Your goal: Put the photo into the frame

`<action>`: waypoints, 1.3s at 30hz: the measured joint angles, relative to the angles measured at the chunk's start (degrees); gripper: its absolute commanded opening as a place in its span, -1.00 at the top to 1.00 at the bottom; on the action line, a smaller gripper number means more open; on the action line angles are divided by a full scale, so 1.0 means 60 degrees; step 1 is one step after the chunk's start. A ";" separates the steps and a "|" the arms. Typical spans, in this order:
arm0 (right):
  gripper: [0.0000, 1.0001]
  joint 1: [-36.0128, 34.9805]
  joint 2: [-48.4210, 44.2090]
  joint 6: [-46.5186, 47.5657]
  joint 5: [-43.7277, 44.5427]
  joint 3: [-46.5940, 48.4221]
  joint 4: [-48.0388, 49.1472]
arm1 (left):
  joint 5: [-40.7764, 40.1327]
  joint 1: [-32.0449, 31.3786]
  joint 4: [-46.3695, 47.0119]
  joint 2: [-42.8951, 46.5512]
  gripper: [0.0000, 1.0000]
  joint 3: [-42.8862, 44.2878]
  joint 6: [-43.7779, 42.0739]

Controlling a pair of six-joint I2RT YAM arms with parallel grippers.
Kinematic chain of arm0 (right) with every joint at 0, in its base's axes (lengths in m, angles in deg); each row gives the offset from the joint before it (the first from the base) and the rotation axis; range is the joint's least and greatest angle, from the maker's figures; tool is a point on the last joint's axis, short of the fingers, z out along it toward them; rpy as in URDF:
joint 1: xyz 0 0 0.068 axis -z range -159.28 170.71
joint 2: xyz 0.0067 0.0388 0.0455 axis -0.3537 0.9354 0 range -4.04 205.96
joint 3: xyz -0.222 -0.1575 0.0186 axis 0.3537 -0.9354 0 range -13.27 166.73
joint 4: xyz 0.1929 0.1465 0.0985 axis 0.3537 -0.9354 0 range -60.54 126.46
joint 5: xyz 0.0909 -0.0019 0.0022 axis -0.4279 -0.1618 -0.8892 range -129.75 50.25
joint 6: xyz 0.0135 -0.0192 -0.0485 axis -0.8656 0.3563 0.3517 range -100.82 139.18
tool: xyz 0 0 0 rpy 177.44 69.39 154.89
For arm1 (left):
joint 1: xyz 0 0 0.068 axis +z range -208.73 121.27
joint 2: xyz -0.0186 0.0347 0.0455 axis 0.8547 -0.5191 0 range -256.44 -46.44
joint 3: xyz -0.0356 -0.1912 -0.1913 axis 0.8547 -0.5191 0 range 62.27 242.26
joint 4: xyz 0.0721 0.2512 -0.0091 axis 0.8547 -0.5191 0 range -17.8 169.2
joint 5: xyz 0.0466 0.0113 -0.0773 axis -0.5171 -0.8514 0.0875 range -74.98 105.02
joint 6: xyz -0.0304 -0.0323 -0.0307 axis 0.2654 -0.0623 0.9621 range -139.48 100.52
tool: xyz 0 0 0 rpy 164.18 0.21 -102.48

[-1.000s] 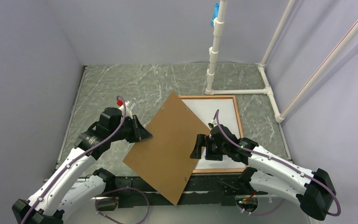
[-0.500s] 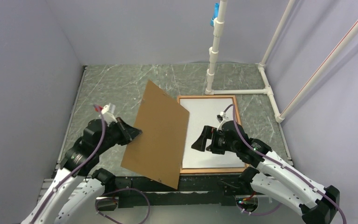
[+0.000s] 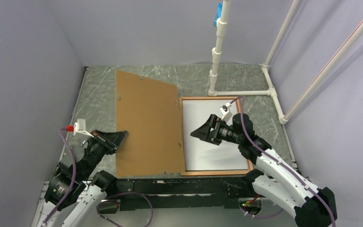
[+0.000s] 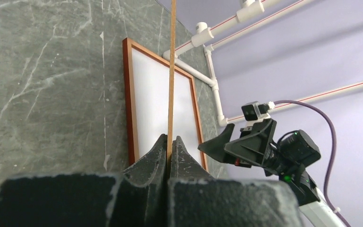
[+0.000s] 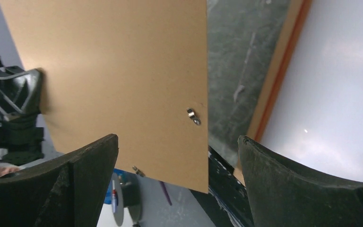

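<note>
The orange-brown frame (image 3: 244,127) lies flat at the right of the table. A white sheet (image 3: 208,156) fills it. No printed side shows, so I cannot tell whether this is the photo. My left gripper (image 3: 122,135) is shut on the left edge of the brown backing board (image 3: 144,123), which it holds left of the frame. In the left wrist view the fingers (image 4: 170,142) pinch the thin board edge (image 4: 172,71). My right gripper (image 3: 203,128) hovers open over the white sheet, holding nothing. In the right wrist view its jaws (image 5: 178,138) stand wide apart, facing the board (image 5: 123,61).
A white pipe post (image 3: 216,61) stands just behind the frame, and pipes (image 3: 274,94) run along the floor and up at the right. Grey walls enclose the marble table (image 3: 99,90). A black rail (image 3: 194,184) borders the near edge.
The left arm has swung the backing board off the frame and over to the left. The right gripper has moved back over the white sheet and opened a little wider.
</note>
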 measured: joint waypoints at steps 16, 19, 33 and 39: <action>-0.84 0.0667 0.3424 -0.0441 -0.2841 0.0433 0.4018 | 0.1173 0.0000 0.1078 -0.0506 1.00 0.0375 0.0408; -0.71 0.0667 0.3654 -0.1096 -0.3235 0.0299 0.5337 | 0.1443 0.0000 0.1413 -0.0645 1.00 0.0375 0.0499; 0.00 0.1140 0.2328 -0.2772 -0.3898 0.0044 0.7796 | 0.1698 0.0004 0.2357 -0.0688 1.00 0.0186 0.0907; 0.47 0.1271 0.2018 -0.3151 -0.3934 0.0044 0.7912 | 0.1745 0.0004 0.2583 -0.0692 0.46 0.0160 0.1045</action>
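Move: The left hand already pinches the backing board's left edge. The board's free right edge hangs about 6 cm to the right hand's left, some 2 cm ahead and roughly level with it; the frame's middle is about 11 cm ahead, 8 cm right and 17 cm below. From the left hand that free edge is about 22 cm right, 3 cm ahead and 9 cm lower, the frame about 13 cm ahead, 35 cm right and 27 cm below. Left lifts the pinched board about 6 cm and rightward; right rises some 11 cm, closing around the free edge. ##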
